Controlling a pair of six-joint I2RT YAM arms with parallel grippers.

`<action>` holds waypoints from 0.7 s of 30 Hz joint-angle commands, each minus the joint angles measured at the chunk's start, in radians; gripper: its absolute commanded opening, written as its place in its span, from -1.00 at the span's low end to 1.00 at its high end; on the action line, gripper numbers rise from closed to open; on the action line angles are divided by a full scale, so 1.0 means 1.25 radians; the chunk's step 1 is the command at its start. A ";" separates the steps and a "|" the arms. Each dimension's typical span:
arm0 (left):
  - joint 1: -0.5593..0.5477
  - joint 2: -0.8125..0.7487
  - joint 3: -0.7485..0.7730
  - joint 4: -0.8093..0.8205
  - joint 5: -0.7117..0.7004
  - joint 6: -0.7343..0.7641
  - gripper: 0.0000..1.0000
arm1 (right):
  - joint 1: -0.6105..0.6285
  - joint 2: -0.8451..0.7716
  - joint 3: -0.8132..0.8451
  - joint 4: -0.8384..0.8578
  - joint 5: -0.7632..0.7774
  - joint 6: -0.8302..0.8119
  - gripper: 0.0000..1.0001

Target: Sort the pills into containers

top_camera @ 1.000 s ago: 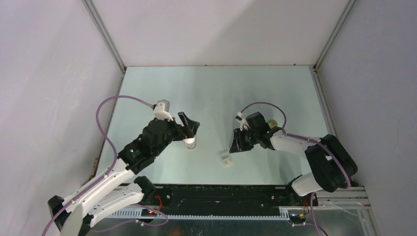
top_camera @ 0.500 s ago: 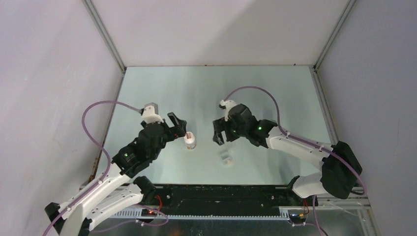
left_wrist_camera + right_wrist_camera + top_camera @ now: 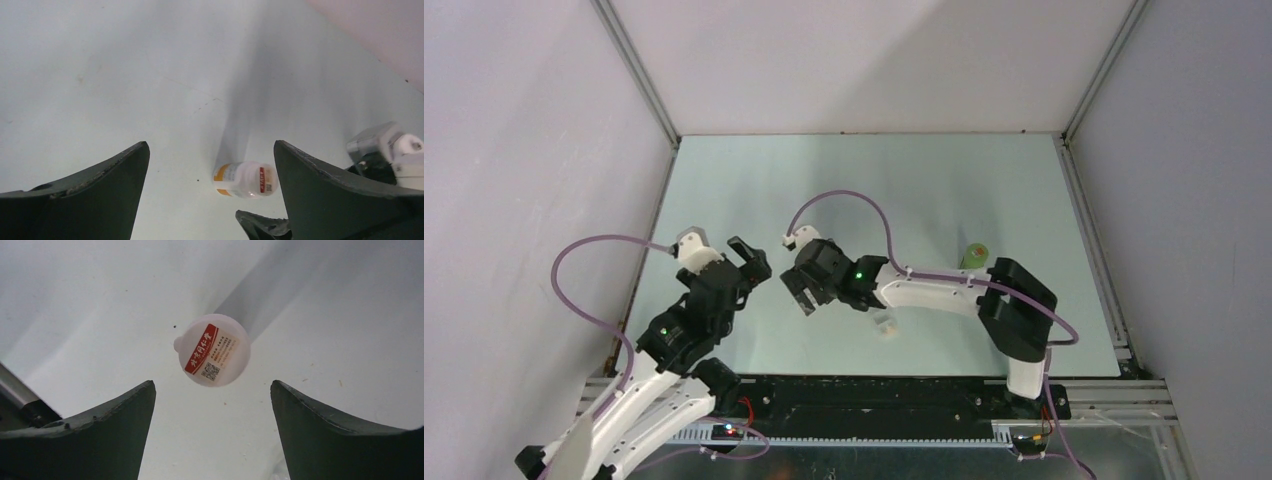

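Observation:
A small white pill bottle (image 3: 214,350) with a red and orange label stands upright on the table. My right gripper (image 3: 212,384) hangs above it, open, and the cap lies just beyond the fingertips. In the top view my right gripper (image 3: 807,293) hides the bottle. The left gripper (image 3: 211,145) is open and empty, and it sits back to the left of the bottle (image 3: 245,179). In the top view the left gripper (image 3: 752,262) is apart from the right one. The translucent containers (image 3: 885,323) lie under the right forearm. No pills show.
A green bottle (image 3: 975,256) stands alone at the right of the table (image 3: 874,180). Metal frame rails (image 3: 639,80) and grey walls close in the left, back and right sides. The right arm stretches across the middle of the table.
My right arm has swung left from near the green bottle to above the white bottle, and its jaws have opened. The left arm has drawn back to the left, away from the white bottle.

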 commanded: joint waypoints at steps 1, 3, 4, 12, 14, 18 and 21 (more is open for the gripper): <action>0.049 -0.028 -0.026 -0.034 -0.032 -0.069 0.99 | 0.009 0.049 0.063 -0.007 0.076 0.029 0.77; 0.070 -0.040 -0.042 -0.029 -0.013 -0.076 0.99 | 0.009 0.075 0.078 -0.003 0.074 0.031 0.74; 0.076 -0.048 -0.053 -0.026 0.001 -0.078 0.99 | 0.009 0.082 0.091 -0.004 0.071 0.033 0.72; 0.098 -0.056 -0.097 0.010 0.058 -0.071 0.99 | -0.026 0.130 0.121 -0.005 0.001 0.094 0.12; 0.099 -0.046 -0.112 0.022 0.073 -0.065 0.99 | -0.035 0.120 0.119 -0.006 -0.012 0.106 0.00; 0.099 -0.018 -0.131 0.041 0.104 -0.054 0.99 | -0.043 0.087 0.106 -0.013 -0.016 0.112 -0.10; 0.098 0.014 -0.136 0.083 0.173 -0.020 0.99 | -0.056 0.046 0.083 -0.033 -0.014 0.109 -0.11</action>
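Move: The white pill bottle stands just beyond the open right gripper: about 3 cm ahead, 2 cm left, its middle some 5 cm below. The clear pill box lies roughly 13 cm to the right gripper's right and 4 cm nearer the base, 7 cm below it; the green bottle is about 30 cm right and 10 cm ahead. From the left gripper, the white bottle is around 11 cm right, 1 cm ahead, 13 cm lower. Lower the right gripper about 3 cm around the top of the white bottle while easing it forward some 3 cm and slightly left, and close its fingers until they pinch the white cap from both sides. Meanwhile sink the left gripper, still open, nearly 7 cm, letting it swing a little left and partly back. ##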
